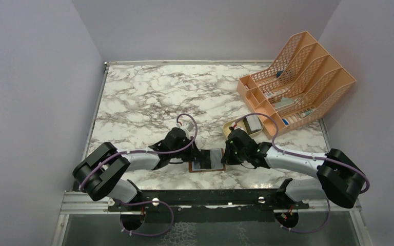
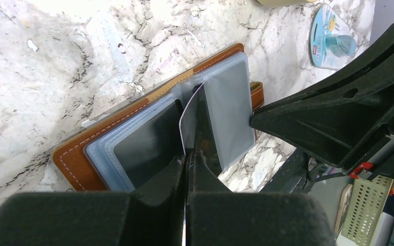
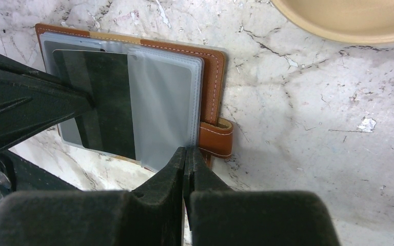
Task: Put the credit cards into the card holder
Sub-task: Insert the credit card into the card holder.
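The brown leather card holder (image 1: 209, 160) lies open near the table's front edge, between both grippers. My left gripper (image 2: 187, 156) is shut on a thin black credit card (image 2: 191, 110). The card stands edge-on, its far end in among the clear sleeves (image 2: 228, 102) near the fold. My right gripper (image 3: 186, 151) is shut on the edge of a clear sleeve (image 3: 164, 113), beside the snap strap (image 3: 216, 137). In the right wrist view the card's dark face (image 3: 107, 102) shows bare where it sticks out of the plastic. From above, the left gripper (image 1: 191, 155) and the right gripper (image 1: 225, 156) meet the holder from opposite sides.
A tan oval tray (image 1: 234, 124) with a pale flat item in it sits just behind the right gripper. The big orange mesh file rack (image 1: 297, 77) stands at the back right. A blue-and-clear packet (image 2: 331, 38) lies beyond the holder.
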You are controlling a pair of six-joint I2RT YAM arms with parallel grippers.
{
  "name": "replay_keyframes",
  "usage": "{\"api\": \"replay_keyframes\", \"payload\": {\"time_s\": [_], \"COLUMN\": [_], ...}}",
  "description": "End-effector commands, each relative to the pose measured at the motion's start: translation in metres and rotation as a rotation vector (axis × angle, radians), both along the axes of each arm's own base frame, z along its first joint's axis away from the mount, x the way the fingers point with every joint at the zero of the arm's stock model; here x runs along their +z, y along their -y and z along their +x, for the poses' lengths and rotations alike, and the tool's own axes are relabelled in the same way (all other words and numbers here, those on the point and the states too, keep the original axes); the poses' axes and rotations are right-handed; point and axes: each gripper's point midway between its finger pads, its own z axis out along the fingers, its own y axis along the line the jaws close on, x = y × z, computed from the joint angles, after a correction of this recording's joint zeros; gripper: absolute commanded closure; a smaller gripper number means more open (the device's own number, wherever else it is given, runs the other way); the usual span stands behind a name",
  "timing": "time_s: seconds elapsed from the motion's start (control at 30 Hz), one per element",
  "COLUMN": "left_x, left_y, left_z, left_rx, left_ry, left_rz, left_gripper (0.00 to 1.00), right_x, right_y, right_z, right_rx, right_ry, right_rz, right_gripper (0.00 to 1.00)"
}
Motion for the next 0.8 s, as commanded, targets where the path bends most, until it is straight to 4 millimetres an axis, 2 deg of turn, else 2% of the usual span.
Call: {"api": "replay_keyframes", "payload": {"time_s": [0.0,0.17,0.4,0.53,0.77], "left_x": [-0.024,-0.024,-0.023,-0.023,-0.024], "left_y": [-0.017,-0.015,-0.017,-0.016,-0.016], "left_z": [-0.001,0.0,-0.001,-0.001,-0.002], "left_rx": [-0.001,0.004,0.015,0.016,0.021], "left_ry": [-0.006,-0.013,-0.016,-0.016,-0.022], "left_rz": [0.126,0.122,0.114,0.112,0.106], "left_gripper": [1.0,1.0,1.0,1.0,1.0], "right_x": [-0.017,-0.014,0.006,0.002,-0.007], "right_y": [0.024,0.029,0.013,0.012,0.006], "right_z": [-0.009,-0.006,-0.009,-0.011,-0.017], "right_rx": [-0.006,-0.012,0.023,0.024,0.043], "right_ry": [-0.02,-0.016,-0.015,-0.026,-0.054], "right_rz": [-0.112,-0.152,-0.057,-0.053,-0.019], "right_gripper": [0.99,0.99,0.81,0.76,0.77]}}
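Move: The left hand holds the credit card by its raised left edge; the card's middle is about 2 cm to its right and the clear right-hand pocket of the card holder some 7 cm to its right, both level with the hand and 1 cm lower. From the right hand, shut at the holder's right edge, that pocket's middle lies about 2 cm ahead and 3 cm left, the leather strap 1 cm ahead and 2 cm right, and the beige tray roughly 14 cm ahead and 8 cm right. The right fingers give up their pinch on the clear sleeve's right edge, opening to about a quarter as the hand shifts rightward and then back towards the base, ending about 1 cm to the right and 1 cm back at nearly the same height. The left hand stays in place and keeps its shut hold on the card's raised edge. ##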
